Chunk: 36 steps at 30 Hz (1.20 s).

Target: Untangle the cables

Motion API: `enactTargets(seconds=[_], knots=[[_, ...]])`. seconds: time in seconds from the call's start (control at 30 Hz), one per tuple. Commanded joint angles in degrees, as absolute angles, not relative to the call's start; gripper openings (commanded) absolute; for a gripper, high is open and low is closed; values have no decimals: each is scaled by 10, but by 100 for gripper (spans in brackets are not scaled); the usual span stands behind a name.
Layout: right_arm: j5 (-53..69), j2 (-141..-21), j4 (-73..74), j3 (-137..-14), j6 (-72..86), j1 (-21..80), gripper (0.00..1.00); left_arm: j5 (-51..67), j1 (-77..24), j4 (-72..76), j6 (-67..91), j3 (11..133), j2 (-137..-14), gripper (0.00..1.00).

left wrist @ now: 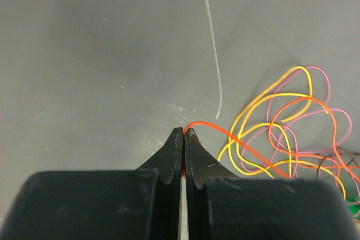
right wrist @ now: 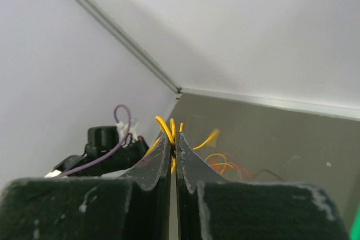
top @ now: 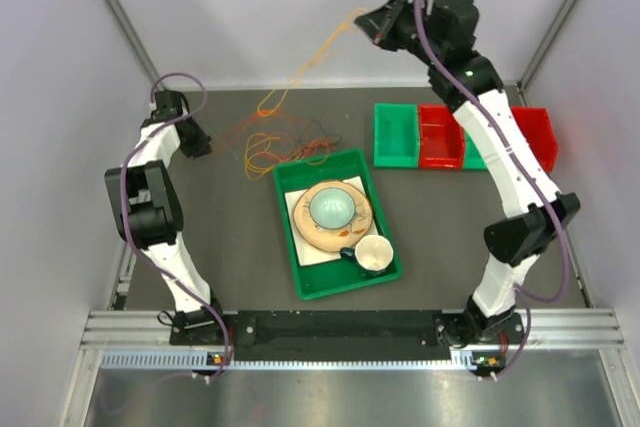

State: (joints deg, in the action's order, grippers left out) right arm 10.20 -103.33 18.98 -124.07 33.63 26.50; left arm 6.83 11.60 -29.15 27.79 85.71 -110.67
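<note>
The cables (top: 283,143) lie in a loose tangle of yellow-orange, red and dark loops on the dark table, left of centre. My left gripper (top: 204,143) is low at the tangle's left side. Its jaws (left wrist: 184,131) are shut on a red cable (left wrist: 236,140) that runs right into the pile (left wrist: 287,133). My right gripper (top: 368,25) is raised high at the back, shut on a yellow cable (right wrist: 167,128). That cable (top: 305,69) hangs slack from it down to the tangle. In the right wrist view the tangle (right wrist: 225,167) sits on the table far below.
A green tray (top: 320,282) in the middle holds a plate (top: 305,235), a pale bowl (top: 331,209) and a cup (top: 373,254). Green (top: 395,135) and red (top: 440,137) bins stand at the back right, partly under the right arm. White walls enclose the table.
</note>
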Motion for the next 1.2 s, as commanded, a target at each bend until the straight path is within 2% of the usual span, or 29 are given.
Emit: enactTargets(seconds=[0.0, 0.27, 0.37, 0.5, 0.57, 0.6, 0.63, 0.7, 1.0, 1.17], knots=[[78, -944, 145, -1198, 335, 210, 0, 27, 122, -284, 272, 853, -1118, 0], [67, -961, 190, -1190, 330, 164, 0, -17, 124, -297, 260, 873, -1121, 0], [80, -927, 130, -1123, 356, 143, 0, -4, 130, -300, 253, 874, -1114, 0], [113, -941, 142, -1142, 364, 143, 0, -3, 130, -294, 253, 875, -1107, 0], [129, -940, 121, -1129, 378, 144, 0, 52, 130, -289, 253, 880, -1097, 0], [142, -940, 115, -1127, 381, 148, 0, 94, 128, -271, 246, 875, -1086, 11], [145, -943, 113, -1127, 382, 152, 0, 186, 126, -241, 249, 849, -1073, 29], [147, -947, 111, -1129, 384, 162, 0, 220, 103, -161, 251, 820, -1021, 99], [151, -957, 99, -1117, 397, 173, 0, 350, 4, -126, 233, 846, -971, 99], [153, -956, 93, -1110, 403, 178, 0, 306, -85, -96, 220, 850, -968, 99]])
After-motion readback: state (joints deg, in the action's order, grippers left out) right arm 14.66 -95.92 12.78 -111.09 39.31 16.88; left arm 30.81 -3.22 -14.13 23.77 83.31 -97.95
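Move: Some 19 cm to the left hand's right, 7 cm farther out and 8 cm below lies the cable tangle, with the orange strand still running to the shut fingers; the green tray's middle is about 33 cm right and 15 cm back of that hand. From the high right hand, which holds yellow cable, the tangle is roughly 18 cm left, 9 cm ahead and 47 cm down; the near green bin is about 12 cm right and 13 cm ahead, down at table height. Easing about 3 cm left and slightly down with the orange cable still pinched, the left hand then opens wide, lets go and swings some 20 cm right while rising about 15 cm, high over the tangle's near side, turning clockwise and tipping its fingers up. The right hand keeps its grip on the yellow cable, drawing it 10 cm right towards the bins before easing back 3 cm. ##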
